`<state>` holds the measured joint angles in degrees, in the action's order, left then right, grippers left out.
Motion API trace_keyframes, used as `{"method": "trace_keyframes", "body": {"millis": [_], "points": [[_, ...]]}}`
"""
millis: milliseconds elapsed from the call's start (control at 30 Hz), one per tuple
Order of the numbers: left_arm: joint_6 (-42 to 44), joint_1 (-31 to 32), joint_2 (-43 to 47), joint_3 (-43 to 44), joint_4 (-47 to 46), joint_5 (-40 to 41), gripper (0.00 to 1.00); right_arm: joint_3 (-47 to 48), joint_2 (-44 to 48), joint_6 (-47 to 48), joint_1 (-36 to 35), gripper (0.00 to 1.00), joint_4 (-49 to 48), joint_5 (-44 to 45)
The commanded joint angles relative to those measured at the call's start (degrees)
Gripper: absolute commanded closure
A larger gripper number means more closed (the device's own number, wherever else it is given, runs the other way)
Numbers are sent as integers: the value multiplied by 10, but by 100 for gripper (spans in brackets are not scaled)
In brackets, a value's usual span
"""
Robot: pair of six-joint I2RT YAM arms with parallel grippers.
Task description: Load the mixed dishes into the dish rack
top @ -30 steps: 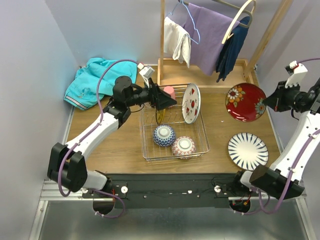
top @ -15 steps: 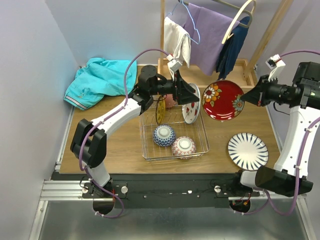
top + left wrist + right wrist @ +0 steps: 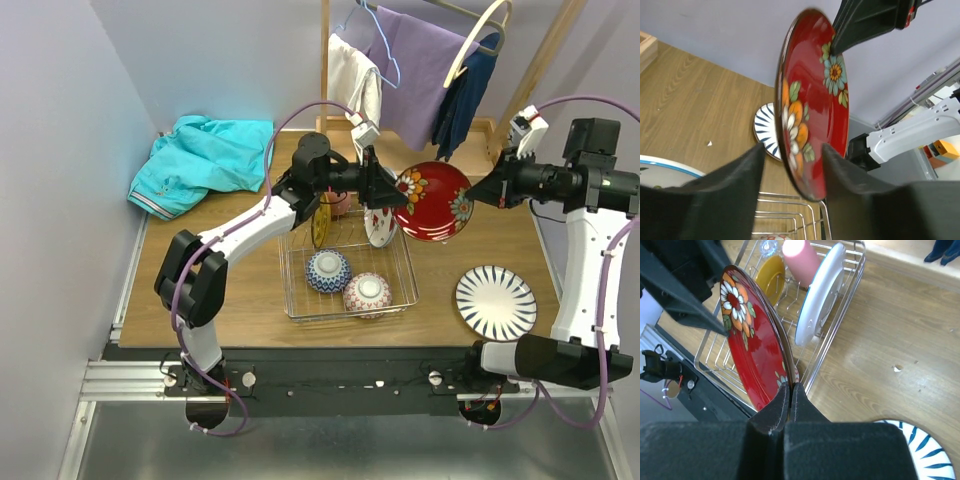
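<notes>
My right gripper is shut on the rim of a red flowered plate, holding it on edge above the right side of the dish rack. My left gripper is open, its jaws on either side of the plate's opposite rim, with a gap at one finger. In the rack are a blue-patterned bowl, a pink-patterned bowl, a white fruit-motif plate, a yellow plate and a pink cup.
A white plate with blue stripes lies flat on the table right of the rack. A turquoise garment is heaped at the back left. A wooden clothes rack with hanging clothes stands behind the dish rack.
My right arm lifted the red plate off the table and carried it left to the rack. My left gripper swung right to the plate's rim and its jaws narrowed around it.
</notes>
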<state>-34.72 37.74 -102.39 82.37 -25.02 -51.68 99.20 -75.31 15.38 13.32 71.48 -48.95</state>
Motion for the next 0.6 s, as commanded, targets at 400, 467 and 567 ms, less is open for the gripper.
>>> {"method": "trace_keyframes", "body": {"millis": [400, 467, 567], "points": [[162, -82, 61, 31, 172, -41, 100, 41, 22, 29, -37, 55, 58, 75], [242, -113, 75, 64, 280, -53, 100, 36, 31, 19, -37, 53, 50, 82], [479, -140, 103, 134, 493, -55, 100, 2, 42, 0, -37, 52, 22, 85]]}}
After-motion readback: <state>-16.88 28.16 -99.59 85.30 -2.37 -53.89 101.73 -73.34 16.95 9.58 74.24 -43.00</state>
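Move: The red plate hangs in the right hand's shut fingers, its middle some 8 cm to that hand's left, about 1 cm back and 2 cm lower. From the left hand, whose part-open fingers straddle the near rim, the middle is about 7 cm right, 1 cm back and level. Below the left hand, in the rack, the strawberry plate stands roughly 8 cm ahead, 1 cm left and 15 cm down. The pink cup lies about 11 cm ahead and 12 cm left, 18 cm down. Nearly still at first, the left hand shuts its fingers on the red plate's left rim; the right hand then opens and releases the opposite rim, easing back barely a couple of centimetres. The left speeds off leftward and forward, some 8 cm in all and sinking slightly, carrying the plate over the rack towards the pink cup, with the fingers tipping down about 10 degrees. ##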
